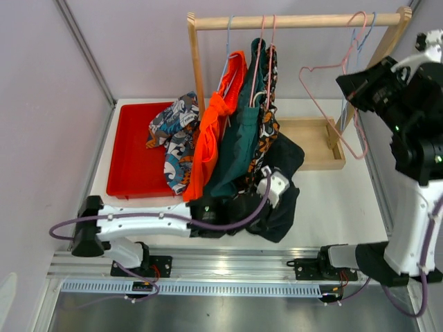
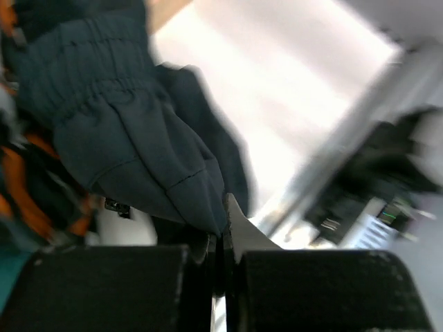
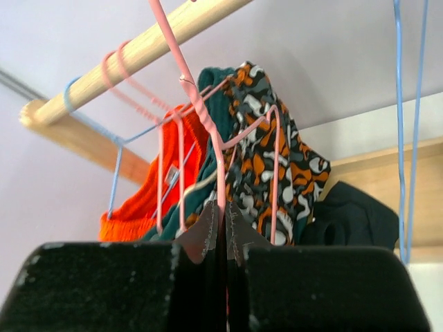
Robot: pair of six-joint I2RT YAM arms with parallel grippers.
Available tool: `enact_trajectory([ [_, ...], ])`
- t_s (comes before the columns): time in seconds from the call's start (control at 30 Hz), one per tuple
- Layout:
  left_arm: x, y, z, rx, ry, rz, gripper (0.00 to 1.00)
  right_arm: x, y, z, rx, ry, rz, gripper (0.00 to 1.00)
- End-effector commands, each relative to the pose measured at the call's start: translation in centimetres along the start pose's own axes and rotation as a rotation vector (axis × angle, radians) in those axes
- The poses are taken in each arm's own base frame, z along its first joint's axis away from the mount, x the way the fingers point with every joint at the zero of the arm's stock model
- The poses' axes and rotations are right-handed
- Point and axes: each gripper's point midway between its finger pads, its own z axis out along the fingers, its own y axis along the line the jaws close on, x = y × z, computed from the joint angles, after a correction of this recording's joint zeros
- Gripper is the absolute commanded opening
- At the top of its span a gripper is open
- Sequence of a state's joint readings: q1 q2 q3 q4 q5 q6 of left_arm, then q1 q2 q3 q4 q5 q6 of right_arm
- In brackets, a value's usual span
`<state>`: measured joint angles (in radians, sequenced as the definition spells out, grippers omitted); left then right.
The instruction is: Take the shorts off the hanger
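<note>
Three pairs of shorts hang from the wooden rod [image 1: 297, 21]: bright orange [image 1: 214, 131], dark teal [image 1: 239, 138] and orange-black-white print [image 1: 266, 131]. The same print pair shows in the right wrist view as the print shorts [image 3: 266, 145]. The near-black navy shorts [image 1: 291, 155] hang from my left gripper beside them. My left gripper [image 1: 280, 185] [image 2: 223, 214] is shut on a fold of the navy shorts [image 2: 138, 138]. At the rod's right end my right gripper [image 1: 348, 81] [image 3: 223, 211] is shut on the wire of a bare pink hanger [image 1: 331, 111] [image 3: 220, 159].
Blue-white print shorts [image 1: 173, 135] lie over the right rim of a red tray [image 1: 131, 159] at the left. The rack's wooden base tray [image 1: 311, 142] sits under the pink hanger. A bare blue hanger [image 3: 405, 138] hangs just right of my right gripper.
</note>
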<state>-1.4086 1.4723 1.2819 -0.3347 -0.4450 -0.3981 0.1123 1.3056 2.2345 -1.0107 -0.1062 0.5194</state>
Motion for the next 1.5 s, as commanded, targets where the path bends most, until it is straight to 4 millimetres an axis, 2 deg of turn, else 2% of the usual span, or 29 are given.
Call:
enact_trajectory([
  [0.0, -3.0, -3.9, -5.3, 0.065, -0.116, -0.046, 0.0, -3.8, 0.7, 2.5, -0.031, -0.125, -0.042, 0.0],
  [0.03, -3.5, -4.7, -6.7, 0.074, -0.124, -0.036, 0.0, -4.2, 0.3, 4.1, -0.021, -0.135, -0.042, 0.0],
  [0.07, -3.2, -6.2, -8.7, 0.111, -0.13, -0.017, 0.0, -4.5, 0.1, 4.8, -0.02, -0.144, -0.044, 0.0],
  [0.17, -2.8, -6.5, -12.3, 0.085, -0.134, 0.016, 0.0, -4.9, -0.9, 8.1, -0.004, -0.169, -0.045, 0.0],
  [0.2, -2.1, -5.7, -13.2, 0.055, -0.108, 0.039, 0.0, -5.3, -0.9, 8.8, -0.006, -0.19, -0.048, 0.0],
  [0.27, -1.8, -5.1, -15.0, 0.006, -0.118, 0.075, 0.0, -4.8, -1.8, 10.8, 0.012, -0.175, -0.048, 0.0],
  [0.3, -1.4, -3.7, -16.0, -0.039, -0.088, 0.094, 0.0, -4.6, -2.0, 11.3, 0.014, -0.17, -0.053, 0.0],
  [0.4, -1.7, -0.9, -18.6, -0.143, -0.089, 0.119, 0.0, -3.9, -2.6, 12.2, 0.018, -0.155, -0.056, 0.0],
  [0.43, -2.0, -0.3, -19.2, -0.157, -0.095, 0.115, 0.0, -2.6, -3.4, 12.9, 0.033, -0.125, -0.057, 0.0],
  [0.5, -3.2, 1.5, -20.4, -0.198, -0.113, 0.12, 0.0, -2.6, -3.4, 12.1, 0.025, -0.142, -0.062, 0.0],
  [0.53, -3.8, 2.2, -20.9, -0.206, -0.125, 0.119, 0.0, -1.2, -4.4, 12.6, 0.044, -0.111, -0.065, 0.0],
  [0.7, -8.0, 6.9, -23.4, -0.323, -0.218, 0.138, 0.0, 0.8, -5.7, 11.3, 0.071, -0.063, -0.086, 0.0],
  [0.73, -8.9, 8.2, -23.6, -0.363, -0.233, 0.127, 0.0, 0.6, -5.4, 10.1, 0.065, -0.075, -0.089, 0.0],
  [0.77, -10.0, 9.2, -24.0, -0.38, -0.258, 0.127, 0.0, 1.8, -6.2, 10.2, 0.079, -0.049, -0.088, 0.02],
  [0.8, -10.7, 9.8, -24.2, -0.388, -0.272, 0.114, 0.0, 1.9, -6.3, 9.7, 0.078, -0.049, -0.093, 0.3],
  [0.83, -10.8, 11.2, -23.7, -0.439, -0.27, 0.124, 0.0, 1.7, -5.9, 8.4, 0.068, -0.066, -0.1, 0.48],
  [0.87, -11.6, 12.6, -24.6, -0.449, -0.283, 0.163, 0.0, 2.8, -6.6, 8.3, 0.08, -0.043, -0.103, 0.68],
  [0.9, -12.5, 12.7, -24.4, -0.441, -0.326, 0.108, 0.0, 3.1, -6.8, 7.8, 0.087, -0.041, -0.104, 0.83],
  [0.93, -12.9, 14.1, -24.3, -0.464, -0.329, 0.092, 0.0, 3.4, -6.9, 7.3, 0.089, -0.039, -0.105, 0.99],
  [1.03, -14.3, 17.6, -25.6, -0.53, -0.371, 0.074, 0.0, 4.2, -7.2, 5.2, 0.095, -0.035, -0.116, 0.99],
  [1.1, -15.1, 19.1, -26.2, -0.573, -0.384, 0.095, 0.0, 5.3, -7.9, 4.8, 0.108, -0.012, -0.118, 0.99],
  [1.2, -16.3, 22.1, -27.0, -0.673, -0.388, 0.113, 0.0, 5.7, -7.9, 3.4, 0.102, -0.023, -0.114, 0.99],
  [1.23, -16.7, 23.8, -27.8, -0.736, -0.396, 0.092, 0.0, 6.5, -8.2, 3.4, 0.104, -0.007, -0.107, 0.99],
  [1.27, -17.6, 24.0, -28.0, -0.714, -0.425, 0.086, 0.0, 6.5, -8.1, 2.9, 0.099, -0.013, -0.107, 1.0],
  [1.3, -18.0, 24.7, -28.6, -0.727, -0.444, 0.073, 0.0, 6.7, -8.2, 2.8, 0.101, -0.009, -0.106, 0.99],
  [1.33, -18.6, 26.5, -29.7, -0.798, -0.462, 0.044, 0.0, 7.1, -8.3, 2.8, 0.099, 0.001, -0.103, 0.99],
  [1.37, -19.0, 27.0, -29.6, -0.801, -0.46, 0.049, 0.0, 7.2, -8.5, 2.7, 0.103, 0.004, -0.104, 0.99],
  [1.4, -20.1, 28.6, -31.5, -0.873, -0.492, 0.016, 0.0, 7.3, -8.4, 2.6, 0.1, 0.006, -0.104, 0.99],
  [1.47, -20.9, 30.1, -30.1, -0.896, -0.461, 0.015, 0.0, 7.8, -8.6, 2.5, 0.1, 0.014, -0.103, 0.99],
])
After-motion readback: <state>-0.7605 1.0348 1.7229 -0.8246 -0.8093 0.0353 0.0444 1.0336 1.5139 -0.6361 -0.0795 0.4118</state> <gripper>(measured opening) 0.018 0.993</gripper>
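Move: To the left hand's left, about 36 cm over, 27 ahead and 22 below, lies the red bin for the black shorts it holds; the blue patterned shorts inside are about 28 left, 30 ahead, 20 below. Orange shorts hang some 14 left, 22 ahead. The right hand's rail spot for its empty pink hanger is about 14 ahead, 2 right, 8 above; blue hangers hang about 4 cm right of that spot, camouflage shorts 15 cm left of it. Drawing back some 14 cm with the black shorts still pinched, the left hand then sweeps left and up, finally forward towards the bin, ending 36 cm left and 24 higher, turned about 50 degrees counter-clockwise. The right hand carries the pink hanger 14 cm forward to the rail, lowers it about 7, then opens wide, lets go and backs off, sinking further. ##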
